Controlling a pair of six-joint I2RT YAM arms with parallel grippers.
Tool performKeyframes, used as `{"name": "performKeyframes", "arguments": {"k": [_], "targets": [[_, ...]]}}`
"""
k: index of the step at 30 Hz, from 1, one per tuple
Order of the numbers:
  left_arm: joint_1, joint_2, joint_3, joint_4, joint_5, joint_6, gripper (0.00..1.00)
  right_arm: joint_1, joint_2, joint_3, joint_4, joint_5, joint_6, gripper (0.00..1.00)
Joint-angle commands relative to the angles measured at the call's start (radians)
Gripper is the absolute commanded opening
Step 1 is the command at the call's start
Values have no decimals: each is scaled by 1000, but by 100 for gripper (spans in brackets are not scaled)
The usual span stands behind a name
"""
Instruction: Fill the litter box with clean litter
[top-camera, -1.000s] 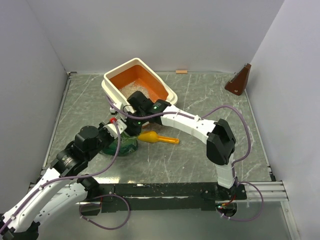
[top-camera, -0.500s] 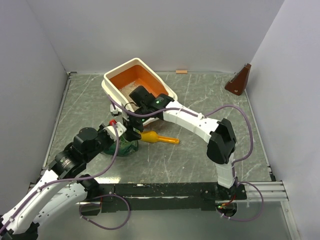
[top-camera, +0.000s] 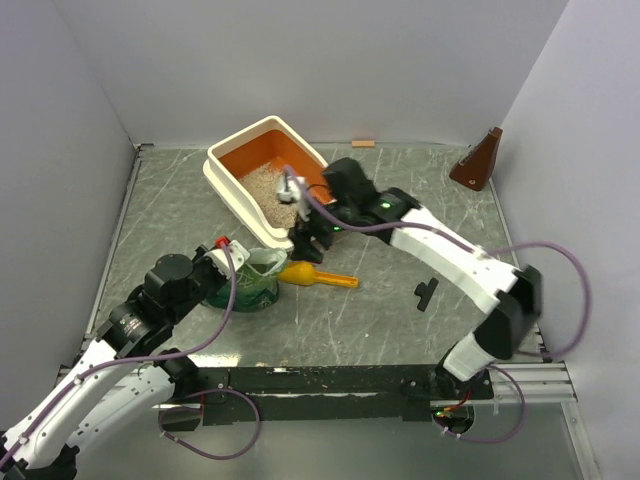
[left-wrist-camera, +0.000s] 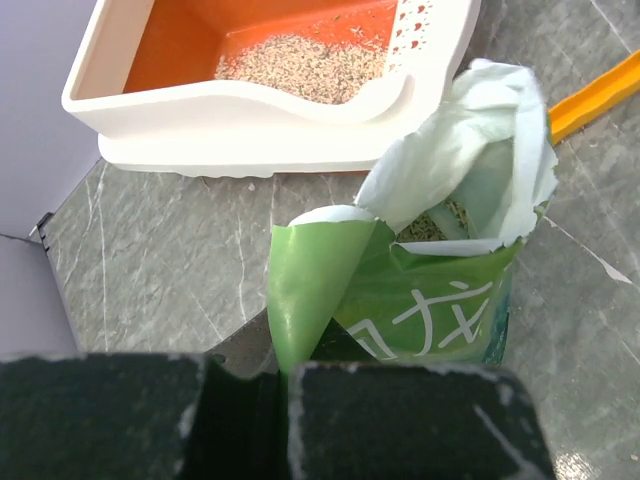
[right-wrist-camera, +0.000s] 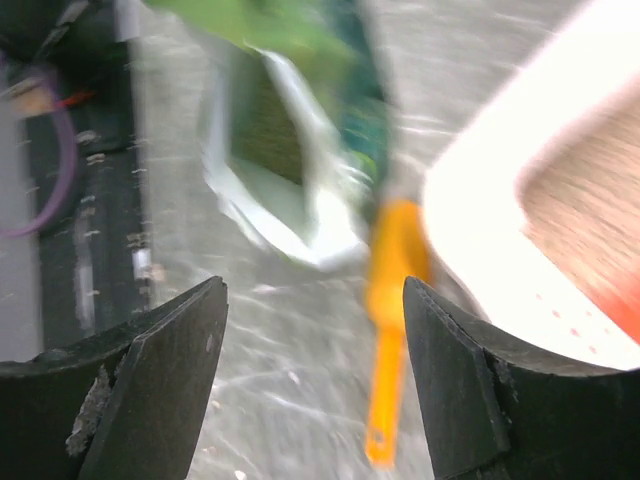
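Observation:
The litter box (top-camera: 225, 160) stands at the back of the table, cream rim and orange walls, with clean litter (top-camera: 268, 184) heaped at its near end. The box (left-wrist-camera: 250, 110) and its litter (left-wrist-camera: 310, 68) also fill the top of the left wrist view. A green bag (top-camera: 247, 287) stands upright in front of the box, mouth open. My left gripper (left-wrist-camera: 283, 385) is shut on the bag's (left-wrist-camera: 430, 300) folded top edge. My right gripper (top-camera: 304, 240) hovers open and empty between bag and box, above an orange scoop (top-camera: 318, 277). The right wrist view is blurred; the scoop (right-wrist-camera: 390, 330) lies between the fingers (right-wrist-camera: 150, 380).
A brown wedge-shaped object (top-camera: 477, 160) sits at the back right by the wall. A small wooden block (top-camera: 363, 143) lies against the back wall. The scoop's handle (left-wrist-camera: 595, 95) points right, away from the bag. Grey walls enclose three sides.
My right gripper has opened, lifted off the bag's mouth and drawn back to the right, its elbow swinging out right. The left gripper and the bag have stayed put.

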Motion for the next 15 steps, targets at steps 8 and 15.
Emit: {"name": "performKeyframes", "arguments": {"k": [8,15], "targets": [[-8,-9,24,189,4,-15,13,-102,-91,-341,104,245,-41,78],[-11,-9,39,172,0,-15,42,-127,52,-333,134,225,-33,76]]}}
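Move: The right hand, empty and open, is high over the work area. The scoop handle lies about 10 cm to its right, 4 cm ahead and some 23 cm below. The litter bag's middle is roughly 12 cm left, 2 cm ahead and 16 cm down, while the litter box is about 24 cm ahead, 4 cm left and 19 cm down. The left hand pinches the bag's rim, with the bag's middle some 3 cm ahead, 6 cm right and 10 cm below. Rightward and away from the litter bag, then steeply down towards the scoop handle, the right hand swings about 8 cm across and sinks some 14 cm, easing 3 cm forward. Its fingers stay wide open, tipping about 20 degrees further down and turning clockwise, with no touch yet. The left fingers spread nearly half open around the bag's rim, unclamping it as that hand starts up about 2 cm. ##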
